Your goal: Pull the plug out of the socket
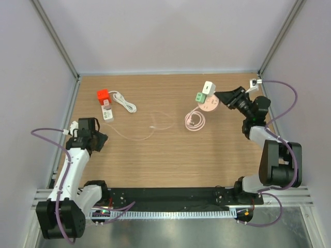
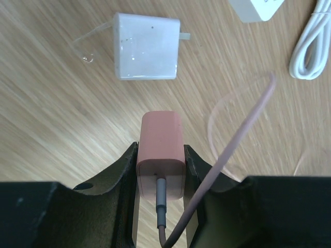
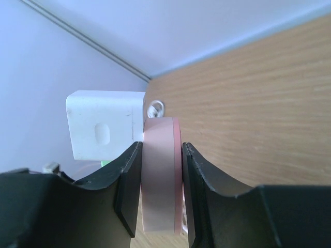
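Observation:
My right gripper (image 1: pixel 221 98) (image 3: pixel 161 175) is shut on the edge of the round pink socket (image 1: pixel 209 104) (image 3: pixel 160 137) at the back right. A white plug (image 1: pixel 208 87) (image 3: pixel 103 124) and a green plug (image 1: pixel 199 96) sit on the socket. At the left, my left gripper (image 1: pixel 95 133) (image 2: pixel 161 168) is shut on a pink plug (image 2: pixel 161 144). The plug's pink cable (image 2: pixel 243 124) runs out of its rear end. This plug is far from the socket. In the top view the pink plug is hidden under the gripper.
A loose white charger (image 2: pixel 146 46) (image 1: pixel 107 116) lies just ahead of the left gripper, prongs showing. A red plug (image 1: pixel 103 95) and a coiled white cable (image 1: pixel 124 102) lie behind it. A pink cable coil (image 1: pixel 195 120) rests in front of the socket. Walls close off the sides.

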Robot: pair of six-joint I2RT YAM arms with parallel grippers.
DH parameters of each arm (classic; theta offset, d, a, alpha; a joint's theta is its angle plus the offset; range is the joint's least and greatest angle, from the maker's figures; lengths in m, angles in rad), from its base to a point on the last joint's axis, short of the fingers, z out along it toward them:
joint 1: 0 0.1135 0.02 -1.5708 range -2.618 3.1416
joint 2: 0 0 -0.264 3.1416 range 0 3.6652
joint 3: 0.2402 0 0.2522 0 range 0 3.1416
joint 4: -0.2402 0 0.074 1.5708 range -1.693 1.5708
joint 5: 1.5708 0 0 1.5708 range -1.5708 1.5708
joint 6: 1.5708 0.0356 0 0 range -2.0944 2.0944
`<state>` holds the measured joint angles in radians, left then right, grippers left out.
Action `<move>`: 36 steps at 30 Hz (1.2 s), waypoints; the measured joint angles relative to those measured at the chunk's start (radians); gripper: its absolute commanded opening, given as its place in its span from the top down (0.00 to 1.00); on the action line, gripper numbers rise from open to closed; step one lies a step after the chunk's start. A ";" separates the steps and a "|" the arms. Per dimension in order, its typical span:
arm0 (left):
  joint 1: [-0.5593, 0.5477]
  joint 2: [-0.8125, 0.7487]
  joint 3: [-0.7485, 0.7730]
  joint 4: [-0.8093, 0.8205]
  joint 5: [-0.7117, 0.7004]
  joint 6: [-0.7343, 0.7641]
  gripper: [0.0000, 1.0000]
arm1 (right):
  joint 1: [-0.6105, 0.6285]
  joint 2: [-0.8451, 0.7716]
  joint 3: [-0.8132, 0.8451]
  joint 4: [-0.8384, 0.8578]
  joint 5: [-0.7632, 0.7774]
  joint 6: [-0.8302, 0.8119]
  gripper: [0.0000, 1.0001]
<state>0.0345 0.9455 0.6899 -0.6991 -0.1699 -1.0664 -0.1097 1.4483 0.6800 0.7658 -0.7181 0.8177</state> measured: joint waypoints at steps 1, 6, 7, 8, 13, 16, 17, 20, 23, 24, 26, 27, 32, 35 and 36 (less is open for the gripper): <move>0.005 0.002 0.000 -0.006 -0.002 0.005 1.00 | -0.021 0.000 0.000 0.057 -0.016 0.050 0.99; 0.011 0.054 -0.002 -0.019 0.015 0.028 1.00 | -0.067 -0.008 0.000 0.245 -0.063 0.220 0.99; 0.012 0.065 -0.004 -0.018 0.021 0.031 1.00 | -0.067 -0.015 -0.001 0.254 -0.071 0.232 0.99; 0.013 0.071 -0.007 -0.018 0.027 0.033 1.00 | -0.067 -0.027 -0.001 0.248 -0.077 0.232 0.99; 0.014 0.084 -0.020 -0.017 0.058 0.053 0.88 | -0.064 -0.067 -0.001 0.183 -0.090 0.194 0.99; 0.014 0.101 -0.021 -0.017 0.059 0.057 0.68 | -0.064 -0.047 -0.001 0.167 -0.092 0.180 0.99; 0.014 0.105 -0.022 -0.016 0.059 0.057 0.60 | -0.064 -0.037 -0.002 0.161 -0.092 0.178 0.99; 0.014 0.111 -0.027 -0.015 0.058 0.058 0.58 | -0.064 -0.002 -0.004 0.134 -0.089 0.167 0.99; 0.014 0.119 -0.038 -0.006 0.058 0.058 0.57 | -0.063 0.021 -0.006 0.114 -0.087 0.154 0.99; 0.014 0.123 -0.044 0.001 0.058 0.057 0.57 | -0.061 0.027 -0.007 0.107 -0.085 0.151 0.99; 0.015 0.139 -0.058 0.014 0.059 0.055 0.57 | -0.056 0.034 -0.007 0.095 -0.082 0.143 0.99; 0.016 0.151 -0.065 0.021 0.060 0.054 0.57 | -0.055 0.036 -0.007 0.090 -0.079 0.138 0.99; 0.020 0.200 -0.072 0.056 0.067 0.054 0.45 | -0.032 0.040 -0.007 0.066 -0.073 0.114 0.99; 0.020 0.201 -0.071 0.052 0.071 0.064 0.26 | -0.020 0.045 -0.007 0.064 -0.073 0.103 0.99; 0.020 0.197 -0.070 0.050 0.072 0.071 0.22 | -0.016 0.046 -0.007 0.063 -0.073 0.100 0.99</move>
<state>0.0547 1.1423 0.6197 -0.6491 -0.0975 -0.9951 -0.1253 1.4940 0.6731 0.8288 -0.7914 0.9180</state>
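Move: The pink plug already in the left fingers is bound for bare table about 8 cm below that hand, roughly 1 cm back and 1 cm to the right. The white plug set down earlier lies about 4 cm ahead of the hand, 2 cm left and 7 cm below; the power strip is some 16 cm ahead, level sideways and 8 cm below. From the right hand, that bare spot is about 17 cm back, 50 cm left and 19 cm down. The pink plug, still pinched with its cable attached, goes down about 6 cm and a little back in the left hand, the fingers tipping some 10 to 15 degrees steeper, to the wood just behind the white plug; the fingers then open and let go. The right hand keeps its grip on the pink socket, rising about 6 cm and sinking back to its starting height. ##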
